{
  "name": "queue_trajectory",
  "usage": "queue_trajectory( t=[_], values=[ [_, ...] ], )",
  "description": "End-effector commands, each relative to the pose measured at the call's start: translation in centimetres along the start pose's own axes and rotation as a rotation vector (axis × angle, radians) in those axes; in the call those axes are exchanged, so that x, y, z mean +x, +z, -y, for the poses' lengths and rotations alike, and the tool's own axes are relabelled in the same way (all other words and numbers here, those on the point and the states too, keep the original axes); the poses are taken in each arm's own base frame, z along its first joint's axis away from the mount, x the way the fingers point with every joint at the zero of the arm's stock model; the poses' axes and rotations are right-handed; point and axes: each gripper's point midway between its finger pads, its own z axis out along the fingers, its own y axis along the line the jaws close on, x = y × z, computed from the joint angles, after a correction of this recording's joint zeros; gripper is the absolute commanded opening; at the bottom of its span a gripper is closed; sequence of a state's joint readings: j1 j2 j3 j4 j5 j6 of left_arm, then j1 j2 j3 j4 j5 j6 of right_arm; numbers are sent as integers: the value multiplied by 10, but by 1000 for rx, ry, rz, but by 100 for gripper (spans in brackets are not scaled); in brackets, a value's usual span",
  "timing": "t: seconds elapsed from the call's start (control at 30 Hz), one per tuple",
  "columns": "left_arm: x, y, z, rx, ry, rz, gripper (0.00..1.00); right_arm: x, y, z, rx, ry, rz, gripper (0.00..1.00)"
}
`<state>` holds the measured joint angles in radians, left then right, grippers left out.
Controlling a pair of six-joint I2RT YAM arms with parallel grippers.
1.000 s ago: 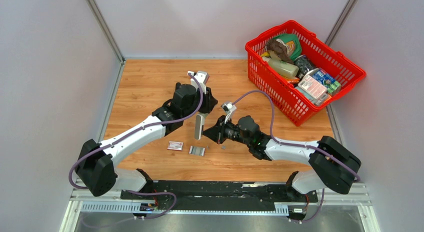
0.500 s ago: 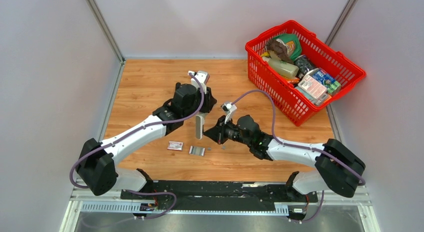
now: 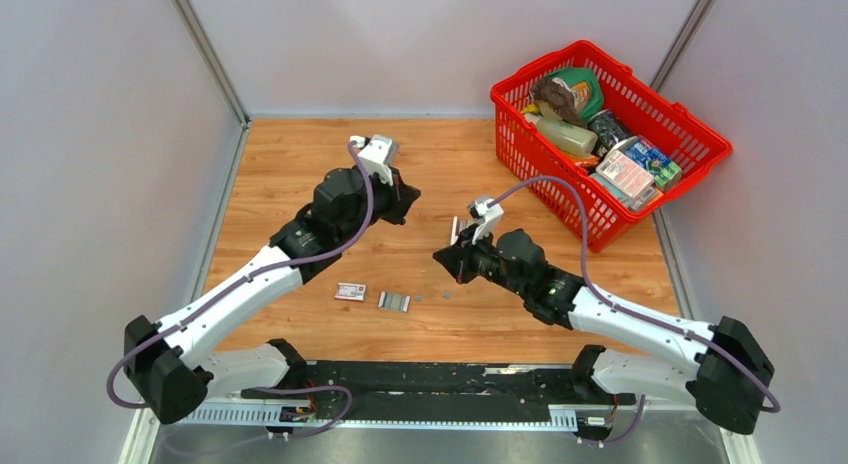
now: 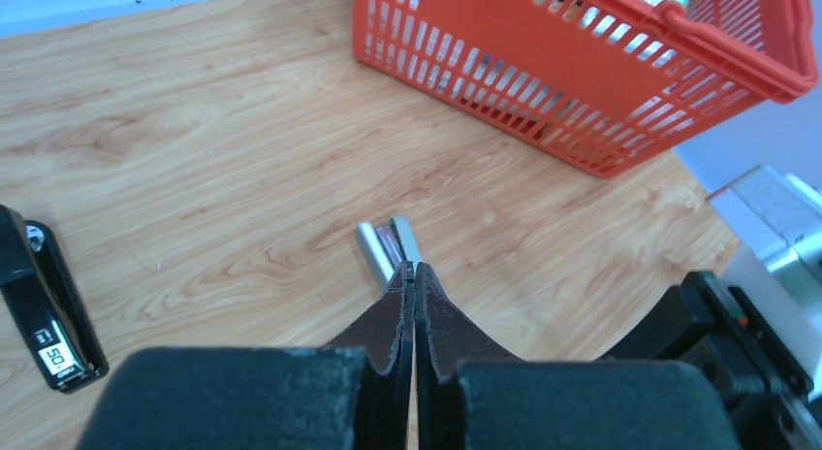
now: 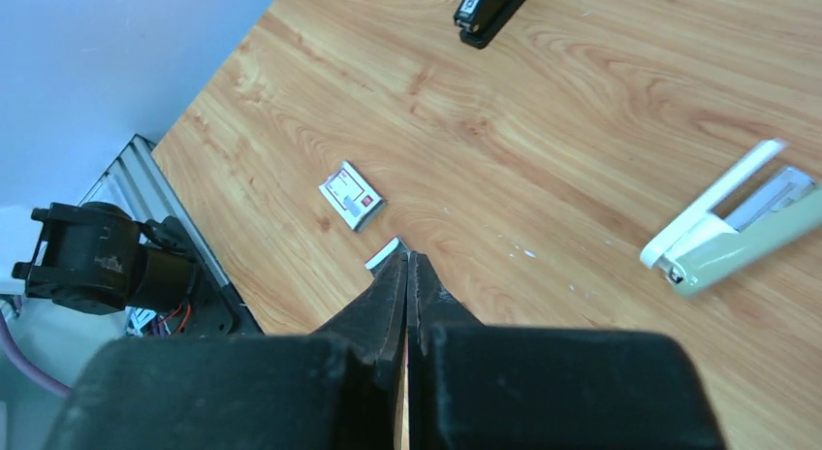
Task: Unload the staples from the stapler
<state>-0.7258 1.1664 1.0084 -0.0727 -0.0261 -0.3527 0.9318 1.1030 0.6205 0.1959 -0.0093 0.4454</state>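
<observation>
The black stapler (image 4: 48, 309) lies flat on the wooden table and also shows far ahead in the right wrist view (image 5: 492, 9). My left arm hides it in the top view. A short strip of silvery staples (image 3: 394, 301) lies near the front edge, partly behind my right fingertips in the right wrist view (image 5: 385, 253). A few loose bits (image 3: 420, 297) lie beside it. My left gripper (image 3: 404, 198) (image 4: 414, 268) is shut and empty above the table. My right gripper (image 3: 441, 256) (image 5: 406, 256) is shut and empty, above and to the right of the staples.
A pale grey-white oblong bar (image 3: 456, 229) (image 5: 732, 222) lies opened on the table between the grippers, its silvery end ahead of my left fingertips (image 4: 386, 246). A small white-and-red box (image 3: 350, 292) (image 5: 351, 196) lies left of the staples. A red basket (image 3: 540, 66) (image 4: 543, 72) of groceries stands back right.
My left gripper held the pale bar upright; it has let go and risen. The bar now lies on the table. My right gripper has drawn back to the right.
</observation>
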Motion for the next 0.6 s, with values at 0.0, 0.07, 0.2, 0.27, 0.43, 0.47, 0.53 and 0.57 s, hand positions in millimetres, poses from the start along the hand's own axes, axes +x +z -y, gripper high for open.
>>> queue_trajectory(
  t=[0.0,0.07,0.2,0.27,0.43,0.47,0.53,0.57],
  values=[
    [-29,-25,8,25,2,78,0,-18,-24,11,87,-52,47,0],
    [-30,-30,9,31,1,81,0,-21,-33,14,106,-61,54,0],
    [-18,-30,12,52,-4,39,0,-21,-47,24,169,-66,41,7],
    [-10,-25,13,63,-14,16,1,-20,-52,28,193,-68,30,18],
    [18,-8,12,68,-46,-76,25,-22,-60,46,311,-77,10,51],
    [24,-3,11,66,-49,-91,31,-22,-61,50,336,-82,3,57],
    [33,4,10,63,-62,-117,39,-24,-61,57,386,-89,-9,66],
    [37,6,9,59,-67,-125,41,-24,-61,60,413,-89,-15,69]
  ],
)
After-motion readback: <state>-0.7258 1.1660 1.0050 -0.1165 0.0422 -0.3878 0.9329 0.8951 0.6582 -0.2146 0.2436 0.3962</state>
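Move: The open grey stapler lies about 14 cm ahead of the empty right hand, 6 cm to its right and some 17 cm below. The staple strip is about 9 cm left and 1 cm back of that hand, equally low. From the empty left hand the grey stapler is roughly 7 cm ahead, 9 cm right and 27 cm down; the black stapler sits about 18 cm ahead and 12 cm left, just as low. Right hand sweeps about 8 cm right towards the grey stapler, opening; left rises 3 cm, sinks 4, opening. ##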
